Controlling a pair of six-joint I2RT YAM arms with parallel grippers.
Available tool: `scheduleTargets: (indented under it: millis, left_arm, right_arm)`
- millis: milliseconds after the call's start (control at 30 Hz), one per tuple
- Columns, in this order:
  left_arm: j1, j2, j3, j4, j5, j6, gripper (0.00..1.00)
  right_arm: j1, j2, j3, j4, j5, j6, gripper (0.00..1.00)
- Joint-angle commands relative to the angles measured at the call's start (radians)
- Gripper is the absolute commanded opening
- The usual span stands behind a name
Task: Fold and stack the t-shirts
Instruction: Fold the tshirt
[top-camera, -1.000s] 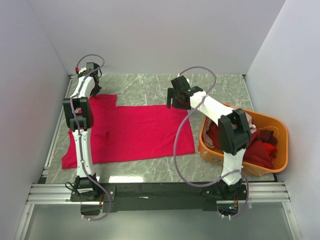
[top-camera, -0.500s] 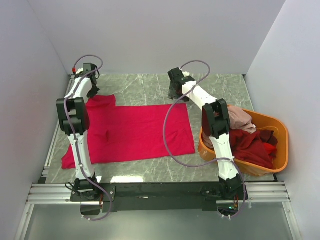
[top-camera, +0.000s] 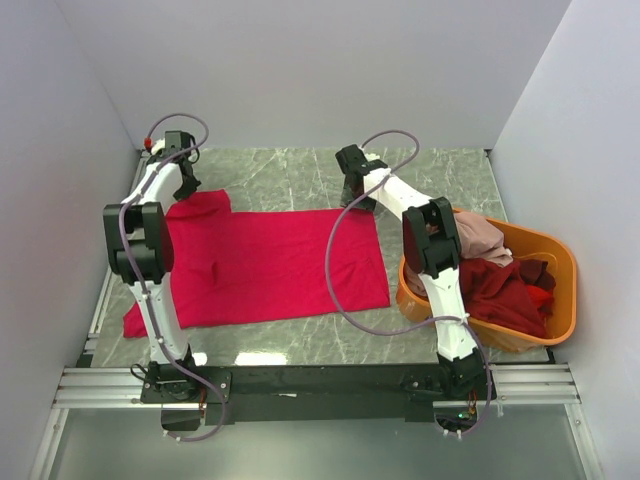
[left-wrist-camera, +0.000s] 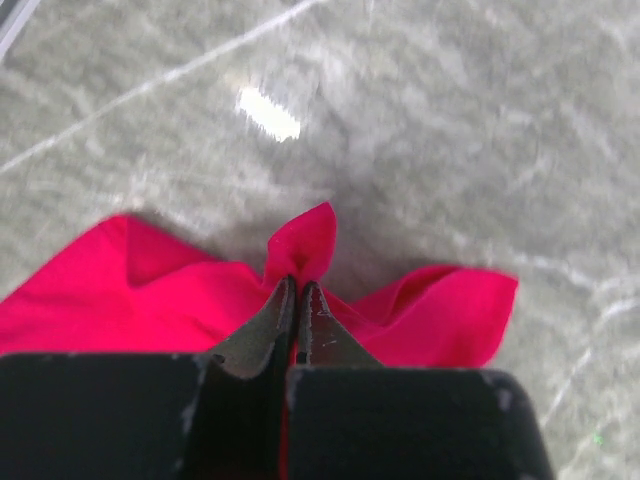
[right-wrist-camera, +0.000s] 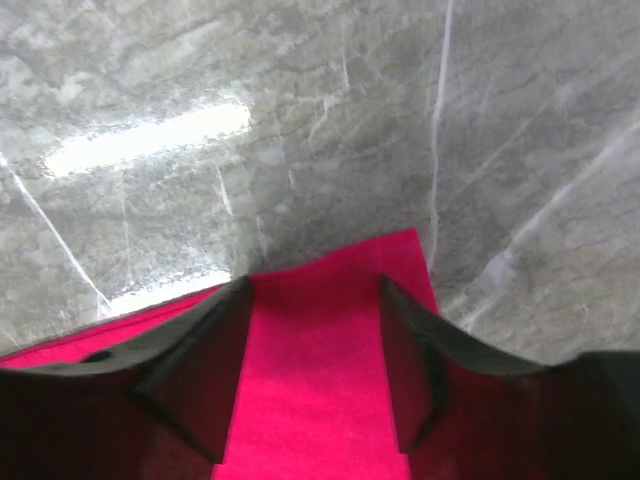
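Note:
A bright crimson-pink t-shirt (top-camera: 265, 262) lies spread flat on the grey marble table. My left gripper (top-camera: 185, 190) is at its far left corner, shut on a pinched peak of the cloth (left-wrist-camera: 303, 245). My right gripper (top-camera: 357, 198) is at the shirt's far right corner, open, with its fingers (right-wrist-camera: 205, 350) on either side of the cloth edge (right-wrist-camera: 330, 330). Dark red (top-camera: 505, 290) and pale dusty pink (top-camera: 480, 235) shirts lie in the basket. No neck label shows.
An orange plastic basket (top-camera: 560, 300) stands at the right, close to my right arm. Bare marble table (top-camera: 290, 175) lies beyond the shirt up to the back wall. White walls close in on the left, back and right.
My right gripper has moved back and down from above the shirt to its far right corner. My left arm has shifted slightly at the far left corner.

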Motion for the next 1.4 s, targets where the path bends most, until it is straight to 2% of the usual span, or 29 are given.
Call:
scheduleTargets:
  millis: [0, 33, 200, 333, 533, 733, 1000, 1233, 1367]
  left_arm:
    - [-0.014, -0.110, -0.058, 0.053, 0.007, 0.001, 0.00]
    - [-0.014, -0.128, -0.071, 0.056, 0.004, -0.002, 0.00]
    - [-0.014, -0.177, -0.126, 0.065, -0.012, -0.019, 0.00]
    - [-0.015, -0.196, -0.146, 0.049, -0.019, -0.031, 0.00]
    - [-0.015, -0.271, -0.218, 0.068, -0.045, -0.050, 0.00]
    - [-0.015, -0.367, -0.282, 0.084, -0.090, -0.082, 0.00]
    - [-0.015, -0.515, -0.387, 0.076, -0.131, -0.119, 0.00]
    - [-0.015, -0.660, -0.587, 0.064, -0.113, -0.202, 0.00]
    - [-0.017, -0.793, -0.687, 0.045, -0.115, -0.266, 0.00]
  right_arm:
    - [-0.003, -0.024, -0.056, -0.025, 0.011, 0.015, 0.57]
    - [-0.003, -0.030, -0.065, -0.024, 0.009, 0.018, 0.50]
    - [-0.003, -0.066, -0.104, -0.004, 0.012, 0.024, 0.41]
    - [0.000, -0.073, -0.102, 0.009, 0.009, 0.017, 0.20]
    - [0.027, -0.116, -0.124, 0.065, 0.006, -0.046, 0.09]
    - [0.043, -0.184, -0.173, 0.104, -0.012, -0.064, 0.08]
    - [0.076, -0.308, -0.319, 0.185, -0.017, -0.100, 0.08]
    - [0.109, -0.418, -0.444, 0.208, 0.035, -0.069, 0.08]
    - [0.122, -0.486, -0.518, 0.225, 0.041, -0.055, 0.08]
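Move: The t-shirt's far right corner, flat on the table, lies about 4 cm right of the right hand and 1 cm ahead, some 2 cm below it. From there its near right corner is roughly 27 cm back and 5 cm right; the orange bin's middle is some 21 cm back and 33 cm right. The left hand already holds the far left end; the shirt's near edge lies roughly 33 cm straight back and 7 cm below it, the far right corner 3 cm back and 47 cm right. The t-shirt's far edge, just left of its right corner, is pinched as the right fingers close on it; that hand then draws it back about 8 cm towards the near edge, rising and easing left. The left hand keeps its grip on the far left end and carries it back some 15 cm over the shirt, climbing, then beginning to sink near the end. ##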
